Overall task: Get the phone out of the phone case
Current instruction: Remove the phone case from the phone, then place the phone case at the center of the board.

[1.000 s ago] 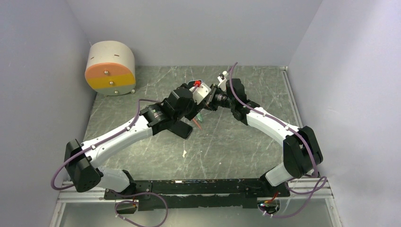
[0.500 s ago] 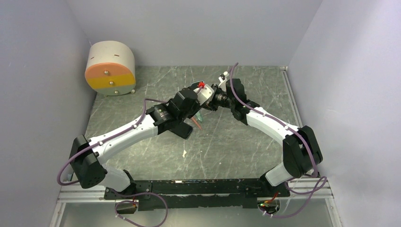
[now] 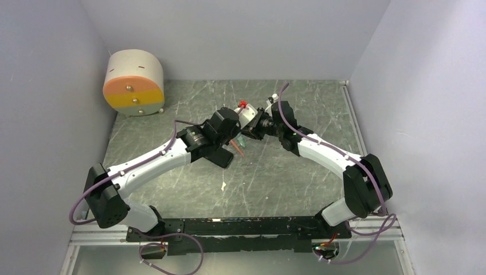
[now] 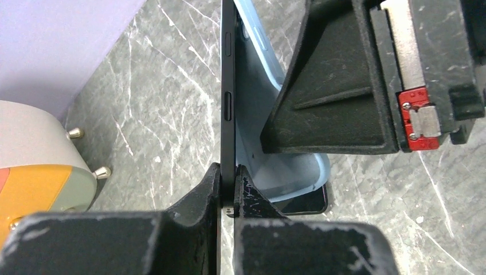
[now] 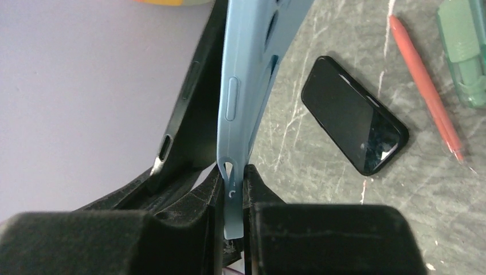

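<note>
My two grippers meet above the middle of the table (image 3: 172, 189). A thin black phone (image 4: 228, 86) stands on edge, its side buttons showing, and my left gripper (image 4: 228, 183) is shut on its lower end. Beside it is the light blue phone case (image 4: 252, 126), bent away from the phone at the near end and meeting it further up. In the right wrist view my right gripper (image 5: 232, 177) is shut on the edge of the case (image 5: 243, 69), with the phone (image 5: 182, 114) just to its left.
A second black phone (image 5: 355, 114) lies flat on the table under the grippers, with a red pen (image 5: 427, 86) and a green translucent object (image 5: 467, 51) beside it. A round beige and orange drawer unit (image 3: 133, 83) stands at the back left, and grey walls enclose the table.
My left gripper has moved in towards the right gripper and shut on the phone's end. The right arm has shifted slightly left, still gripping the case.
</note>
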Robot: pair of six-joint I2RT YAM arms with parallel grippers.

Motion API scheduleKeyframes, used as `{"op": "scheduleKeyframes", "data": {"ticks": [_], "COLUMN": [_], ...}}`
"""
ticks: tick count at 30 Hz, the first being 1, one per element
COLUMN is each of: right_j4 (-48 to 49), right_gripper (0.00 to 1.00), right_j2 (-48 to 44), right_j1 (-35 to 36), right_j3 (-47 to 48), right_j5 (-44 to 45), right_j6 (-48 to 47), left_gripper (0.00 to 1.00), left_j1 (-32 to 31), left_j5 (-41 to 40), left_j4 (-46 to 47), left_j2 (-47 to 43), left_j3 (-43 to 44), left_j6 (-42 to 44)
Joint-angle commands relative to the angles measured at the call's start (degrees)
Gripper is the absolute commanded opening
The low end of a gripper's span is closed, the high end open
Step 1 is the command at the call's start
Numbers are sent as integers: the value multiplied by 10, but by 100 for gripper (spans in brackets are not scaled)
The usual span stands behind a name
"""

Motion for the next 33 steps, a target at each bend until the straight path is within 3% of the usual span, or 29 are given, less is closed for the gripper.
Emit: {"op": "scheduleKeyframes", "data": {"ticks": [1,8,16,21,27,33], "right_j4": [14,12,32,-22,-172,-175], "right_gripper": [0,0,0,0,0,0], "right_j2": [-26,-19,-30,35,142,217], "right_j1": [-7,-20,-114,-188,-204,-204], "right_j3": [-17,-38,-74,-5,121,168], "right_j5": [84,108,76,-47,-118,-119], "right_j6": [13,-6,-73,-196,-364,-393], "left_gripper": [2,2,3,3,3,3], "left_j1": [-2,-1,28,47,50,51], "left_j5": [22,-30,-64,-56,-54,-52], "left_j4": [-7,-4,33,86,146,172], "left_j2": [-49,-69,-100,-139,-168,-179], "left_j3": [7,-9,-62,-121,-192,-214], "left_j6": [-28,-25,-45,-43,-35,-25]}}
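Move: Held by its lower end in the left fingers, the phone has its middle about 4 cm ahead of the left hand and 2 cm above it; the blue case's middle is some 6 cm ahead and 3 cm right. From the right hand, which pinches the case, that phone is about 3 cm left, roughly level. On the table some 20 cm below, the black phone lies about 4 cm back and 2 cm left of the left hand, the red pen 1 cm back and 4 cm right. Pulling apart, the hands keep their pinches. The right carries the case away from the phone, down and rightward first, then mainly forward: about 12 cm right, 10 forward and 10 down, rolling its left side down some 20 degrees. The left hand backs off slightly and lifts 2 cm, then swings the phone 8 cm left while sinking, turning about 10 degrees counter-clockwise. ##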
